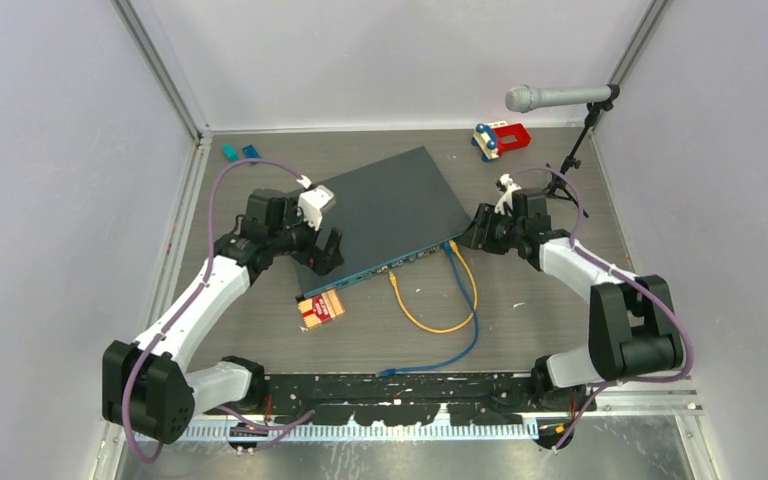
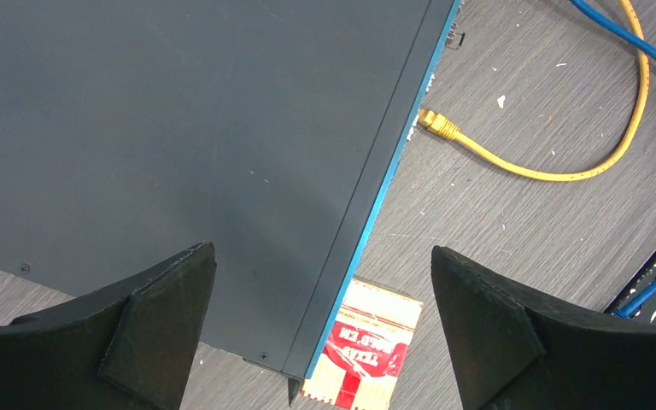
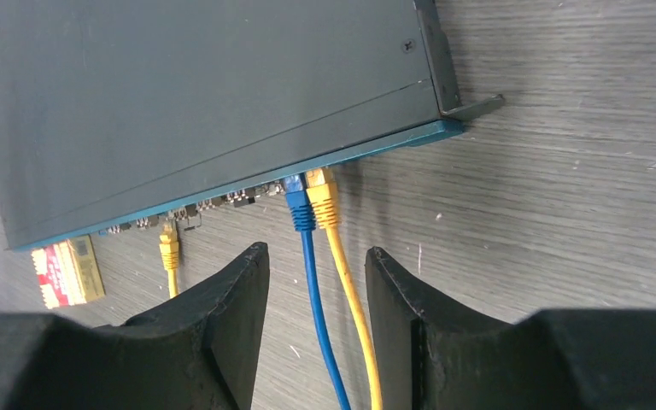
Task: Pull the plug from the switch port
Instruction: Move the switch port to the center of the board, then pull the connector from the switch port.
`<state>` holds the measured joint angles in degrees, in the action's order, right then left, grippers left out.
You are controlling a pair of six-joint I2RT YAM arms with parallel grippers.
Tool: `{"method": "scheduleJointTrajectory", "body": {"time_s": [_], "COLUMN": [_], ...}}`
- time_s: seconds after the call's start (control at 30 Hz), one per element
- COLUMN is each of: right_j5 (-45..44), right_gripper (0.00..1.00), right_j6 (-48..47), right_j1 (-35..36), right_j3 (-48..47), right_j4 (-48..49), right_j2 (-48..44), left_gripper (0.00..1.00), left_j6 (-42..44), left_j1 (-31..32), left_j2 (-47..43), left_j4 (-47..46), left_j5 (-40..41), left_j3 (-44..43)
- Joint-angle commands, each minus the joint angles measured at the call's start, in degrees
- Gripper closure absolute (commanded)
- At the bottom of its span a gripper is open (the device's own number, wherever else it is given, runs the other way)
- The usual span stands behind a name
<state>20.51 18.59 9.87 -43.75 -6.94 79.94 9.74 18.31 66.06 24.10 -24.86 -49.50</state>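
Observation:
The switch lies at an angle mid-table, dark grey on top with a teal front edge. A blue plug and a yellow plug sit side by side in ports near the front's right end. My right gripper is open just in front of them, and both cables run down between its fingers untouched. A second yellow plug lies just in front of the port row, seemingly loose. My left gripper is wide open above the switch's near left corner, holding nothing.
A red-and-yellow card box lies by the switch's near left corner. The yellow cable and blue cable loop toward the near edge. A microphone on its stand, a red toy and small teal pieces sit at the back.

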Motion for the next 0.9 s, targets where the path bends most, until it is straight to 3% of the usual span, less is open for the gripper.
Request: {"method": "scheduleJointTrajectory", "body": {"time_s": [0.0,0.47,0.87], "right_j5": [6.5,23.0,29.5], "right_gripper": [0.49,0.49,0.49], "right_j6": [8.0,9.1,13.5], "right_j1": [-1.1,-8.8,-9.1], "right_j3": [2.6,1.5,1.4], "right_j4": [15.2,27.4,31.7], "right_j2": [3.4,21.1,23.7], "left_gripper": [0.00,0.00,0.00], "left_j6": [-0.5,-0.7,0.5], "left_j1": [-0.2,-0.2,-0.2], "left_j2": [0.5,-1.4,-0.9], "left_j4": [-3.2,-3.9,-4.7], "left_j5": [0.1,-0.6,0.5], "left_j3": [-1.3,0.2,1.4]}}
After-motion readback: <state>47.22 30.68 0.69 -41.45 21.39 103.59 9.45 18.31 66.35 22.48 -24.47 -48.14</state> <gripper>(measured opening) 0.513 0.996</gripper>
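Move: My right hand hangs half open just short of the switch port's front right corner, which lies about 5 cm ahead, level sideways and 5 cm lower. The yellow plug by that corner sits roughly 2 cm ahead, 4 cm left and 7 cm down, with the blue plug just left of it, 1 cm ahead and 5 cm left. From my left hand that corner is some 13 cm ahead, 30 cm right and 12 cm down. I sink my right hand about 5 cm and ease it 2 to 3 cm forward, drifting slightly left, to the front edge of the switch port beside its right corner. As it goes down I roll the hand some 25 degrees, its left side rising, so the fingers lie flatter and aim more to the left, towards the plugs. They stay half open; I can't see that they touch anything. ##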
